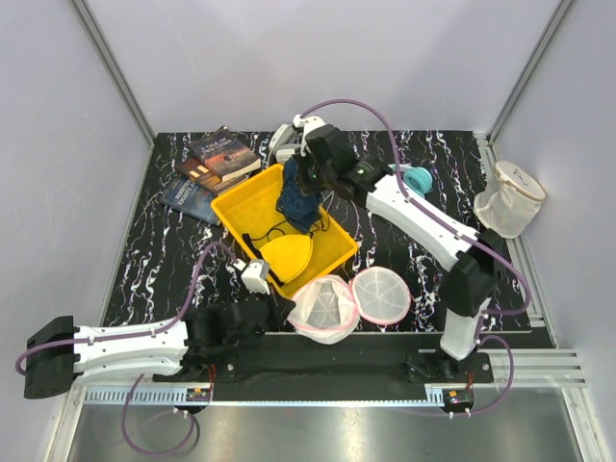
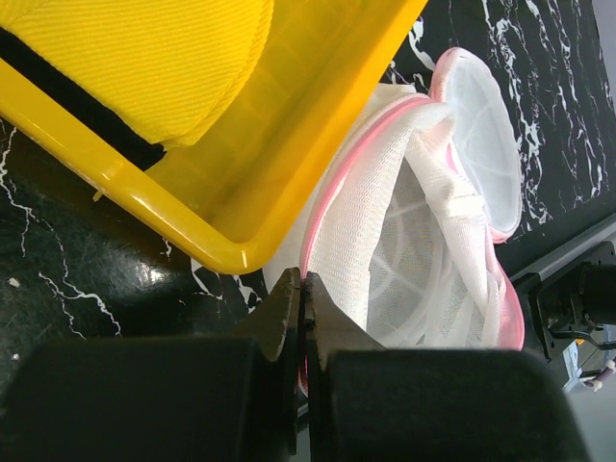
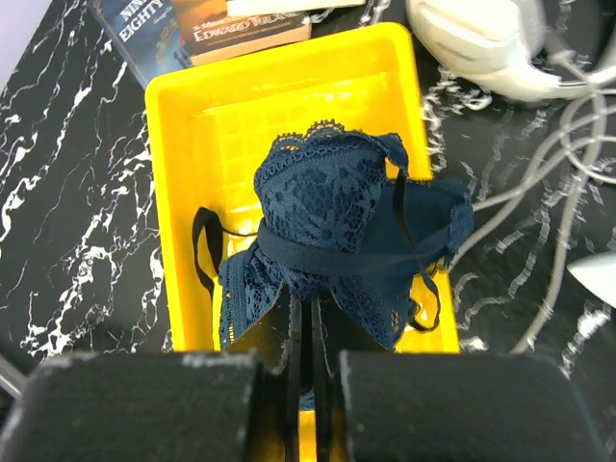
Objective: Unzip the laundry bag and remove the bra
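Note:
The laundry bag (image 1: 327,306) lies unzipped near the table's front edge, white mesh with a pink rim, its round lid (image 1: 382,294) flapped open to the right. My left gripper (image 1: 287,312) is shut on the pink rim at the bag's left side (image 2: 303,282); the mesh bag (image 2: 414,221) gapes beyond it. The navy lace bra (image 1: 299,205) hangs over the yellow tray (image 1: 332,252), with my right gripper (image 1: 302,181) shut on it. In the right wrist view the bra (image 3: 356,217) bunches just past the gripper (image 3: 310,306), thin dark straps dangling.
A yellow bra (image 1: 286,256) lies in the tray's near end (image 2: 125,58). Books (image 1: 217,164) sit back left, a white device (image 1: 284,140) with cables behind the tray, a teal object (image 1: 419,178) to the right. A cream mesh bag (image 1: 510,200) stands far right.

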Controlling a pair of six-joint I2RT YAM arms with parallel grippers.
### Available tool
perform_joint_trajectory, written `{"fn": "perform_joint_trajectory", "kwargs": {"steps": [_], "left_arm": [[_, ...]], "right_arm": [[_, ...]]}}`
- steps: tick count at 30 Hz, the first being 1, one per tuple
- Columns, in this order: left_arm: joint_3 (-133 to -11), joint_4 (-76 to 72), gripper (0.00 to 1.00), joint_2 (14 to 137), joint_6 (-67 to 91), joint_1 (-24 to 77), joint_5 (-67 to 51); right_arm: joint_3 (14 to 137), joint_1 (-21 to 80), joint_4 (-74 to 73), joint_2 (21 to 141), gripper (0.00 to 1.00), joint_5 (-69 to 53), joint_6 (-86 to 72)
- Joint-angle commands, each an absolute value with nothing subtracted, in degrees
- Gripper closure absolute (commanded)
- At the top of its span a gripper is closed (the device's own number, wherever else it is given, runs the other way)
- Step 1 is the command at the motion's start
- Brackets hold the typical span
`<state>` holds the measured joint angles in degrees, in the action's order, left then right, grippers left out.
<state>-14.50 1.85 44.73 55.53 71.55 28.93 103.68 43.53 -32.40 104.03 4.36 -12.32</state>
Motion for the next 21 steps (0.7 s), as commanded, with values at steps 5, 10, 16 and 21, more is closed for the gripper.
{"fn": "perform_joint_trajectory", "kwargs": {"steps": [5,10,16,21], "left_arm": [[-15.56,1.67,1.0,44.3,55.63,71.28,31.38],[-15.99,1.32,1.0,44.82,55.46,71.28,31.29],[-16.44,0.79,1.0,46.23,55.11,71.28,31.03],[-16.44,0.53,1.0,46.14,54.93,71.19,31.03]], "right_arm": [[112.84,43.24,-31.63,110.65,0.59,-3.42,-9.76],[117.77,43.24,-38.75,114.08,0.0,-8.88,-7.56],[111.89,43.24,-39.46,108.82,0.0,-4.93,-7.21],[103.3,42.81,-39.99,102.75,0.0,-1.59,-9.57]]}}
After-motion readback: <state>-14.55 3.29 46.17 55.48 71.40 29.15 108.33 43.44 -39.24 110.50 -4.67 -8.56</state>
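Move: The navy bra hangs from the shut right fingers over the yellow bin, whose middle lies about 6 cm to that hand's left, roughly level fore and aft, and some 22 cm below. Inside the bin, the yellow pouch is about 9 cm back and 6 cm left; the white headphones stand beyond the bin, some 23 cm ahead and 1 cm left. From the left hand the bin's middle is about 22 cm ahead, 2 cm left, 4 cm lower. Carry the bra on to the left by about 4 cm, sinking some 2 cm, and open the right fingers wide to let go of it over the bin, turning the wrist about 10 degrees counter-clockwise. Then ease the empty, open hand back and to the right while it sinks another 2 cm. Keep the left fingers shut on the laundry bag's rim. ##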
